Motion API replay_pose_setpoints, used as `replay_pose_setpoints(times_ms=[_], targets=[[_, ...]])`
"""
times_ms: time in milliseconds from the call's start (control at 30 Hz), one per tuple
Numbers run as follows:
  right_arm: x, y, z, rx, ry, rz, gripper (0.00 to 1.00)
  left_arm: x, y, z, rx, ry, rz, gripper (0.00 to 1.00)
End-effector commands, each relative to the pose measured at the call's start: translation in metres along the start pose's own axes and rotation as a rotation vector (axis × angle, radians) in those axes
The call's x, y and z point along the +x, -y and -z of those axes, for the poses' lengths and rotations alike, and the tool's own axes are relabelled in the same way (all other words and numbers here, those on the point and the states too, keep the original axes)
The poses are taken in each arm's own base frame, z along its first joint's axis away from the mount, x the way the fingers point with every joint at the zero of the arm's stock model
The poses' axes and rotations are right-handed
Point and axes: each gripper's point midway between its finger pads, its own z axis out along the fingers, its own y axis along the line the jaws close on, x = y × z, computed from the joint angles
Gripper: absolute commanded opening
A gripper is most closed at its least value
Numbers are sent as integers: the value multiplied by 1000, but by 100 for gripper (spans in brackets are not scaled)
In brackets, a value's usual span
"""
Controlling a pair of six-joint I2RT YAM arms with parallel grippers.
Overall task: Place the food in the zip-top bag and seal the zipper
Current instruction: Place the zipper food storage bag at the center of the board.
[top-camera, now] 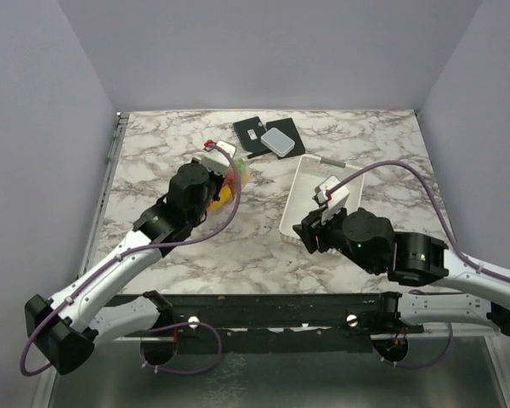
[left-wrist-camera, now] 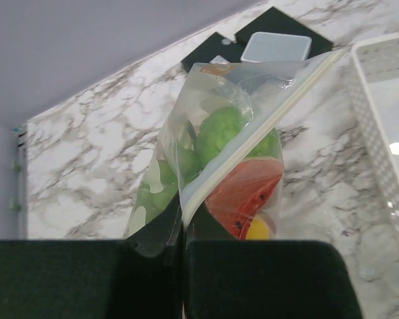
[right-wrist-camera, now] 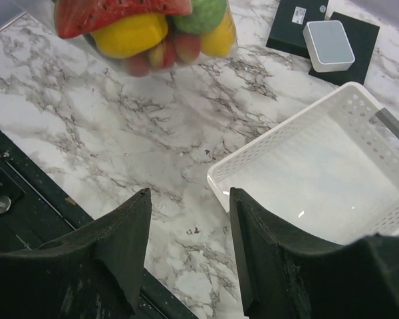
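Note:
The zip-top bag hangs over the marble table, with food inside it: green grapes, a watermelon slice and a yellow lemon. My left gripper is shut on the bag's mouth edge, where the zipper runs up to the right. In the top view the bag hangs under the left gripper. The right wrist view shows the bag's bulging bottom at its top edge. My right gripper is open and holds nothing, high over the table by the white basket's corner, well apart from the bag.
A white perforated basket sits right of centre, its rim below my right fingers. Behind it a grey-white box lies on black pads. The table's dark front rail runs along the near edge.

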Motion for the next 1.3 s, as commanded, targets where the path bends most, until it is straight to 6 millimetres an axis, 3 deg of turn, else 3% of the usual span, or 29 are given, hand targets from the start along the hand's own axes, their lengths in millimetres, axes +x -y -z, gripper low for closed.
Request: replay_pose_setpoints(times_ms=[0,167,433,667,933,1000,1267], targets=[[-2,-1,-11,32,32,-43,57,-22,-41,-14,-244,42,-85,0],[11,-3,-18,36,2,-22,59,4,-40,-43,-311,-42,-166,0],[26,-5,-16,13,-10,-39,60,62,0,-81,-255,-173,-155,0],[31,3,-8,26,-3,-51,63,87,48,-81,-151,-192,-18,0],[46,6,-12,46,-32,-51,70,129,83,-68,-41,-271,189,0],[51,6,-16,64,-45,-48,73,135,92,-65,-7,-287,230,6],[73,14,-37,121,-87,-51,77,148,126,-46,160,-346,384,44]])
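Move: The bag already hangs from the left hand's shut fingers, pinched at the zipper edge. Its spot mid-board lies about 5 cm ahead of that hand, 2 cm to its left and some 22 cm below. The white basket stands about 25 cm to the right of the hand and 3 cm ahead, the white box about 21 cm ahead and 15 cm right, both at table level. From the right hand the spot is roughly 19 cm ahead, 22 cm left and 24 cm below. Still pinching the zipper edge, the left hand lays the bag on the board: forward about 6 cm while sinking, then back and to the right, still going down, some 16 cm lower in all. Its fingers tip down about 20 degrees and part near the end, letting go of the zipper edge. The empty right hand sinks some 8 cm, opening a little wider. ##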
